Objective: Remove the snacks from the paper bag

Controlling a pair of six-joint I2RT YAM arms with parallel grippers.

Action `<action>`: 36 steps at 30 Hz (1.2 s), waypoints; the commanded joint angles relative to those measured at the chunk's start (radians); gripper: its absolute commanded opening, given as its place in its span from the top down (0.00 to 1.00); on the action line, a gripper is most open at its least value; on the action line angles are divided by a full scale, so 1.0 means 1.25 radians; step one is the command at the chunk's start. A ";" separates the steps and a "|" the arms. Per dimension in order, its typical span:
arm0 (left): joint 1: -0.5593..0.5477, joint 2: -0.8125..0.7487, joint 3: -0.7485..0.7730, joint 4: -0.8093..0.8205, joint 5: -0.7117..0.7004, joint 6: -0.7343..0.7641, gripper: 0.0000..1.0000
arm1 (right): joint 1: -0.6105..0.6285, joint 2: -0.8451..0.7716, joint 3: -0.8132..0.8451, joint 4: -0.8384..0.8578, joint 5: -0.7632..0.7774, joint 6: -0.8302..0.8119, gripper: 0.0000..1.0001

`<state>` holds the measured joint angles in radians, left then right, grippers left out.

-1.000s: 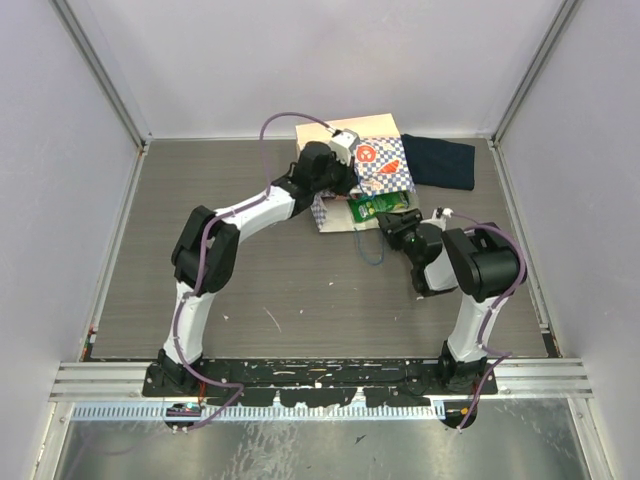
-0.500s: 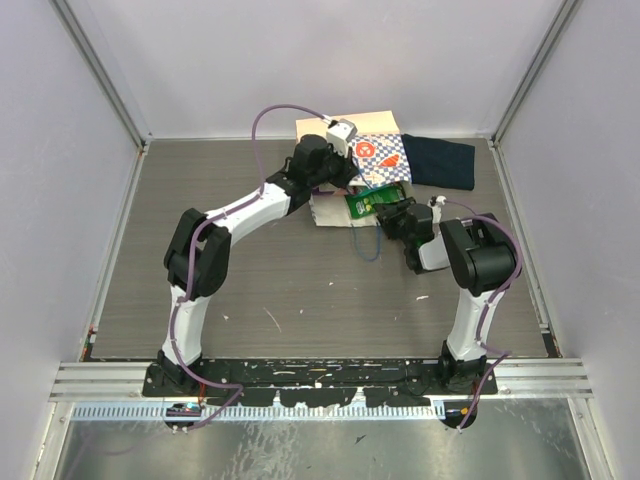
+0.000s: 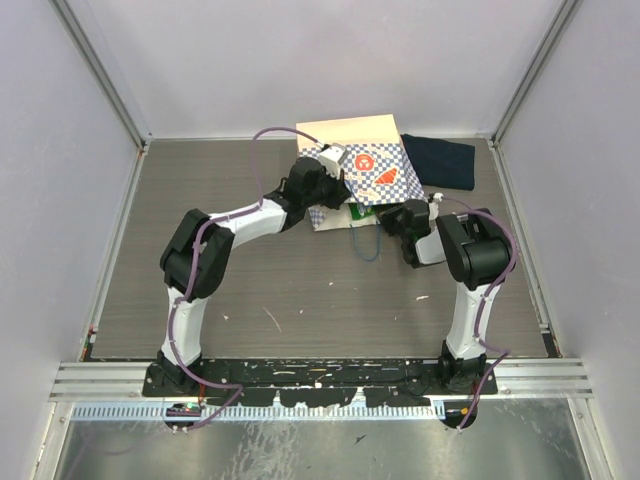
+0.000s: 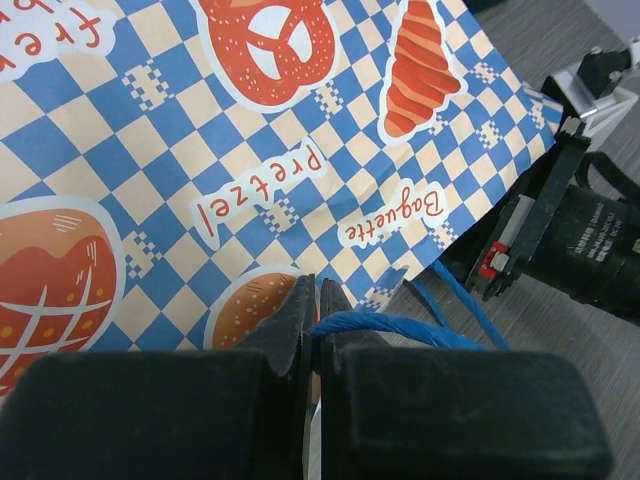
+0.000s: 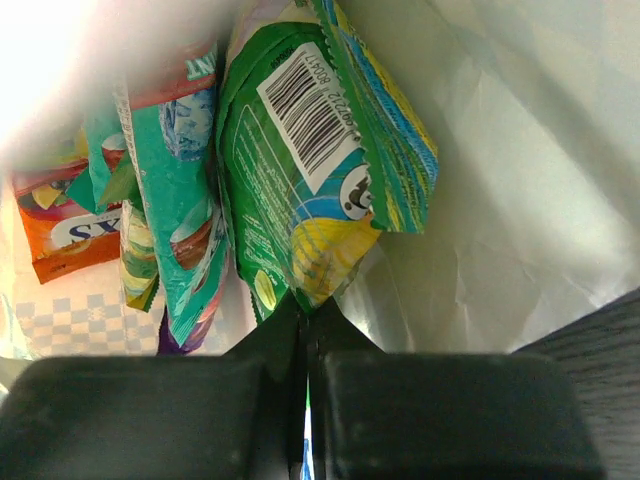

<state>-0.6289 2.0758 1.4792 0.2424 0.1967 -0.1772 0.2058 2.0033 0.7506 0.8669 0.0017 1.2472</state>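
The paper bag (image 3: 365, 165) lies at the back of the table, its checkered face (image 4: 250, 150) filling the left wrist view. My left gripper (image 3: 325, 185) (image 4: 317, 290) is shut on the bag's blue string handle (image 4: 400, 328). My right gripper (image 3: 393, 217) (image 5: 307, 305) reaches into the bag's mouth and is shut on the bottom corner of a green-yellow snack pouch (image 5: 310, 170). Further inside lie a teal pouch (image 5: 175, 220), an orange pouch (image 5: 70, 225) and a sliver of a purple one (image 5: 170, 345). In the top view the bag hides most of the snacks.
A dark navy folded cloth (image 3: 440, 160) lies right of the bag by the back wall. A loop of blue string (image 3: 368, 245) trails onto the table in front of the bag. The bag's pale inner wall (image 5: 500, 200) stands close on the right of my right gripper.
My right gripper has pushed deeper into the bag's mouth and closed on the green-yellow pouch. My left arm has shifted the bag, which now covers most of that pouch from above.
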 commanded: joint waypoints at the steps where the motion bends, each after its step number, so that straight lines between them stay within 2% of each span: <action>1: 0.009 -0.006 -0.018 0.120 0.032 -0.033 1.00 | 0.005 -0.030 -0.021 -0.003 -0.011 0.001 0.99; 5: 0.009 0.016 -0.043 0.157 0.042 -0.048 1.00 | 0.004 -0.131 -0.080 -0.026 -0.026 -0.005 0.99; 12: 0.009 0.053 -0.048 0.157 0.063 -0.058 1.00 | 0.004 -0.330 -0.182 -0.155 -0.039 -0.073 0.99; 23: -0.012 -0.023 -0.071 0.011 0.061 -0.045 1.00 | -0.012 -0.653 -0.322 -0.443 0.021 -0.212 0.99; 27: -0.012 -0.076 -0.094 0.014 0.043 -0.033 1.00 | -0.011 -0.743 -0.329 -0.534 0.044 -0.252 0.99; 32: -0.012 -0.115 -0.058 -0.035 -0.024 -0.036 1.00 | 0.000 -0.844 -0.302 -0.675 0.083 -0.290 0.99; 34: -0.012 -0.121 -0.021 -0.067 -0.068 -0.039 1.00 | 0.035 -0.875 -0.280 -0.740 0.118 -0.304 0.99; 36: -0.012 -0.127 0.018 -0.113 -0.118 -0.035 1.00 | 0.099 -0.885 -0.231 -0.825 0.204 -0.326 0.99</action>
<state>-0.6468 1.9778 1.4040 0.1890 0.1814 -0.2394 0.2291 0.9451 0.3439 0.0139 0.0868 0.9138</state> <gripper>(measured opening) 0.012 0.036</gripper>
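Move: The right hand has its fingers shut on the green snack pack, whose middle is about 4 cm ahead; it is bound for the open table some 19 cm back and 5 cm to the right, about 3 cm lower. The teal snack stays some 4 cm ahead and 6 cm to its left, and the paper bag's middle is about 10 cm ahead and 5 cm left. From the left hand, which holds the bag's blue handle, the green pack is some 5 cm ahead, 8 cm right and 10 cm below. Keeping its pinch on the near end of the green snack pack, the right hand draws it straight back out of the bag's mouth, rising as it comes, then veers right over the open table, about 19 cm back in all and 5 cm each right and up, while rolling its left side down some 20 degrees. The left hand keeps hold of the blue handle by the bag's upper flap, sinks about 5 cm while easing back a little, then climbs again to about its starting height. ##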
